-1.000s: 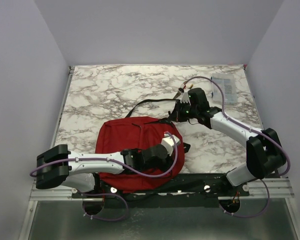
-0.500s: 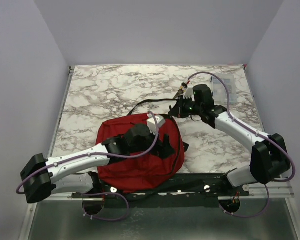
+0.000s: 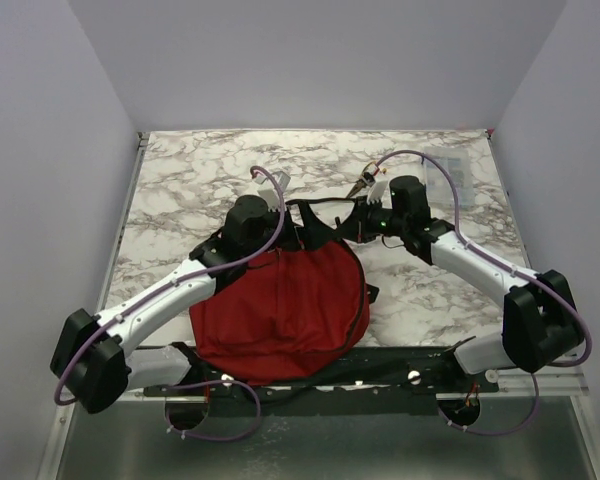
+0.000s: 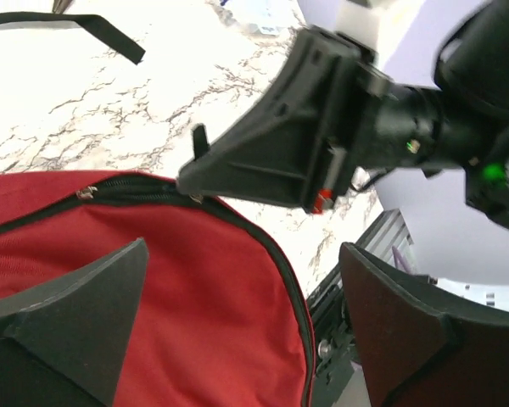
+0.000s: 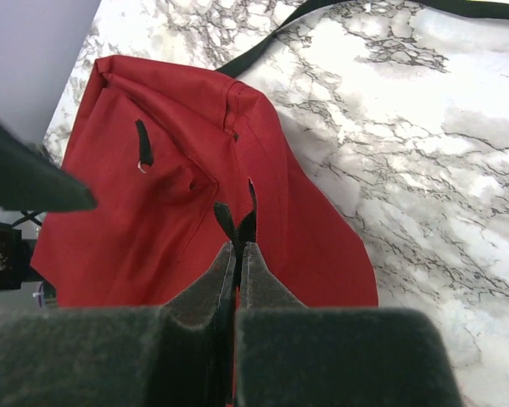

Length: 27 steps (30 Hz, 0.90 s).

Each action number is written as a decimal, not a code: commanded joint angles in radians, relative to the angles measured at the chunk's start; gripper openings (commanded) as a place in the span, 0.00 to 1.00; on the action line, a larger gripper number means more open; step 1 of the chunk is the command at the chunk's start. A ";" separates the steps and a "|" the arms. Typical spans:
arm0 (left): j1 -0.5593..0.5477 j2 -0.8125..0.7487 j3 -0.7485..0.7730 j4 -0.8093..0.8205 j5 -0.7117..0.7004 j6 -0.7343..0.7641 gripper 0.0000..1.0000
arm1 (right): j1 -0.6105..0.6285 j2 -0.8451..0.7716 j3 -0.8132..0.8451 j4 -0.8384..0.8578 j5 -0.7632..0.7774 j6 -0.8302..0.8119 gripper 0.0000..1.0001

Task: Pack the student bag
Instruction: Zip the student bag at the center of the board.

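The student bag (image 3: 280, 310) is a dark red backpack lying at the near middle of the table. My right gripper (image 3: 348, 226) is at its far top edge, shut on a black fabric strap (image 5: 236, 219) of the bag and holding that edge up. In the right wrist view its fingers (image 5: 220, 271) pinch the strap above the red fabric (image 5: 178, 186). My left gripper (image 3: 302, 236) hovers open just left of it, over the bag's top. In the left wrist view its fingers (image 4: 76, 314) stand wide apart over the red fabric (image 4: 195, 297) and black zipper line (image 4: 136, 188), with nothing between them.
A black shoulder strap (image 3: 310, 203) trails onto the marble table (image 3: 190, 180) behind the bag. A clear plastic packet (image 3: 450, 175) lies at the back right, and a small object (image 3: 365, 180) beside the right wrist. A metal rail (image 3: 520, 375) runs along the near edge.
My left gripper has opened and swung from the bag's near right side up to its far top edge beside the right gripper. The right gripper has kept its hold and barely moved.
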State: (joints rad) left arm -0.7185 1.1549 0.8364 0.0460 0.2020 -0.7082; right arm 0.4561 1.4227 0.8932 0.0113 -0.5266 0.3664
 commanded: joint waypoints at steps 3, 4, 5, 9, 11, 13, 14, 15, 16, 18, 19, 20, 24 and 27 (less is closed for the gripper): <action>0.075 0.168 0.108 0.100 0.144 -0.007 0.67 | -0.004 -0.053 -0.004 0.038 -0.051 -0.013 0.00; 0.079 0.196 0.124 0.102 0.159 0.001 0.64 | -0.004 -0.057 -0.005 0.036 -0.053 -0.014 0.00; 0.080 0.217 0.148 0.102 0.167 0.013 0.64 | -0.004 -0.059 -0.006 0.035 -0.055 -0.015 0.00; 0.084 0.294 0.213 0.101 0.199 0.041 0.64 | -0.004 -0.062 -0.011 0.030 -0.059 -0.017 0.00; 0.083 0.334 0.236 0.101 0.223 0.037 0.60 | -0.004 -0.064 -0.015 0.033 -0.062 -0.015 0.00; 0.083 0.360 0.248 0.103 0.231 0.039 0.56 | -0.004 -0.064 -0.016 0.035 -0.065 -0.011 0.00; 0.084 0.365 0.250 0.103 0.227 0.038 0.53 | -0.004 -0.065 -0.016 0.037 -0.068 -0.010 0.00; 0.083 0.371 0.250 0.103 0.222 0.042 0.50 | -0.004 -0.064 -0.017 0.038 -0.072 -0.009 0.00; 0.083 0.373 0.250 0.103 0.220 0.045 0.49 | -0.004 -0.064 -0.015 0.039 -0.074 -0.007 0.00; 0.083 0.374 0.247 0.102 0.205 0.050 0.49 | -0.004 -0.064 -0.015 0.043 -0.082 -0.004 0.00; 0.083 0.373 0.244 0.102 0.196 0.054 0.49 | -0.004 -0.064 -0.014 0.045 -0.084 -0.003 0.00; 0.083 0.373 0.240 0.102 0.186 0.056 0.49 | -0.004 -0.064 -0.013 0.047 -0.086 -0.003 0.00; 0.084 0.388 0.245 0.102 0.195 0.048 0.46 | -0.004 -0.064 -0.012 0.049 -0.096 -0.002 0.00; 0.082 0.407 0.245 0.106 0.212 0.029 0.41 | -0.004 -0.065 -0.014 0.057 -0.098 0.004 0.00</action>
State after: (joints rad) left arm -0.6369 1.5299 1.0664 0.1333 0.3882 -0.6727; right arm 0.4561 1.3872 0.8818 0.0208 -0.5766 0.3649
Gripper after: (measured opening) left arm 0.442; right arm 0.008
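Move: About 7 cm ahead of the left hand, 5 cm to its right and 5 cm lower is the zip pull at the student bag's upper right edge, already pinched between the right hand's shut fingertips. A second zip slider sits roughly 4 cm to the left of that pull and about 1 cm farther out. The black strap arcs over the table some 15 cm ahead of the left hand, level with it sideways and 16 cm lower. Reaching for the pinched zip pull, the left hand goes forward about 6 cm, bearing right some 4 cm as it nears and sinking about 2 cm, its fingers narrowing from wide open to under half around the right fingertips without shutting. The right hand keeps its pinch, easing up and back by about 1 cm each. ##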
